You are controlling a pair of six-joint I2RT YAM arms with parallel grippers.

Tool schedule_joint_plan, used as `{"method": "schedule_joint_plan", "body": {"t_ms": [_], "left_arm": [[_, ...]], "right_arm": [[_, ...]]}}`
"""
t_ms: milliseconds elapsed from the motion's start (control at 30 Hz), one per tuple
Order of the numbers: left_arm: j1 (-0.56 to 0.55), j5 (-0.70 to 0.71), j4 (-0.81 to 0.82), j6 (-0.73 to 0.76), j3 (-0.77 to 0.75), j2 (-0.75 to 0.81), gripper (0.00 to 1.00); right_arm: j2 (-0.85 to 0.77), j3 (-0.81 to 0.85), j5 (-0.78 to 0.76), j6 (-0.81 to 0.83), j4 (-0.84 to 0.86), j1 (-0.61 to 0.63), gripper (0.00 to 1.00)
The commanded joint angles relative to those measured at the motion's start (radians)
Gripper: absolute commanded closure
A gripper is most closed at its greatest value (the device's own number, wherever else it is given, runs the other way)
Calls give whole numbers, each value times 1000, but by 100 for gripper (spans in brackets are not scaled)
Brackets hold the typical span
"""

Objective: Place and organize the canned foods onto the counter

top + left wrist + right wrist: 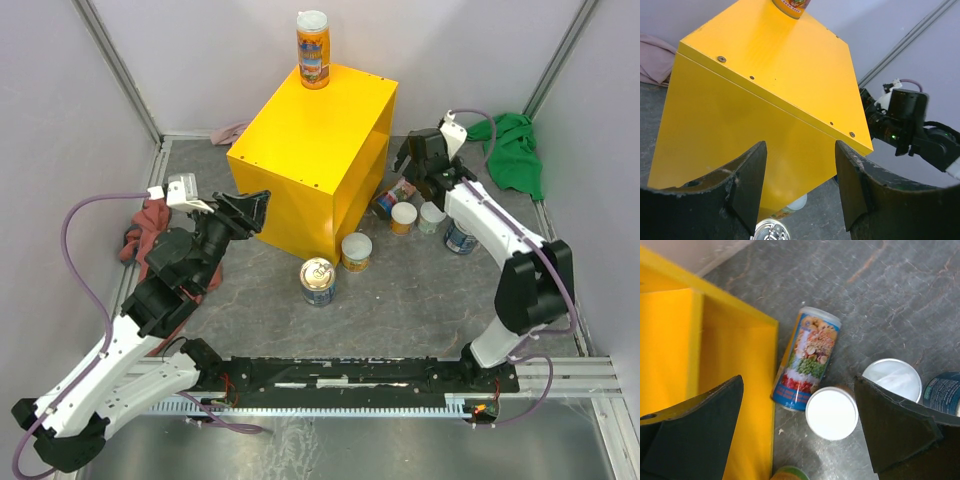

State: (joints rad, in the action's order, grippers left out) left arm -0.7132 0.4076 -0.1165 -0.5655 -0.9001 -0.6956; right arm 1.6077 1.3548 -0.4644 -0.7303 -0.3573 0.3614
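The yellow counter (310, 170) (765, 75) (670, 325) stands mid-table with one tall orange can (313, 48) (790, 6) upright at its far corner. A blue silver-topped can (318, 281) (771, 231) and a white-lidded can (356, 251) (797, 202) stand at its near corner. My left gripper (250, 210) (800, 150) is open and empty, facing the counter's left side. My right gripper (420, 160) (799, 390) hangs open over a can lying on its side (393, 197) (807, 357) and a white-lidded can (403, 217) (831, 413). Right of these are another white-lidded can (432, 216) (895, 377) and a blue can (460, 238) (942, 390).
A green cloth (515, 150) lies at the back right, a red cloth (150, 225) under my left arm, and a pink cloth (230, 132) behind the counter. White walls with metal rails close in the table on three sides.
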Motion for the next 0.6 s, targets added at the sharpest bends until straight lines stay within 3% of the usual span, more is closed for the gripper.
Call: {"method": "schedule_joint_plan", "body": {"t_ms": [0,300,567], "left_arm": [[3,-16,75,-28,9,-6,36],[3,-3,108,-11,44,-17,36],[3,17,107,0,78,17,36]], "right_arm": [[92,105,-15,-115,-35,-40,1],[337,270,-7,-191,-70,-87,1],[450,348,0,-223,-94,-94,1]]}}
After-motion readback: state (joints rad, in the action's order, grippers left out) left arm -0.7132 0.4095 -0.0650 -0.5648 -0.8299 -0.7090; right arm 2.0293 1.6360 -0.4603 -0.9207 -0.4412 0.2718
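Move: The lying tall can is about 7 cm ahead of the right hand, roughly in line sideways, and some 17 cm below it. The small orange jar stands about 7 cm nearer than the can and 2 cm to its right. The glass jar is some 9 cm right of the can and 6 cm nearer, and the yellow box's middle is 20 cm left of the can and 2 cm farther out. From the left hand, the can lies about 27 cm ahead, 25 cm right and 34 cm down. Lower the right gripper about 10 cm while reaching some 7 cm forward onto the lying tall can, beside the yellow box's open side. Keep the fingers wide open, tip them about 10 degrees further down and turn the hand clockwise by as much, without touching the can yet. Let the empty left hand sink about 2.5 cm. ##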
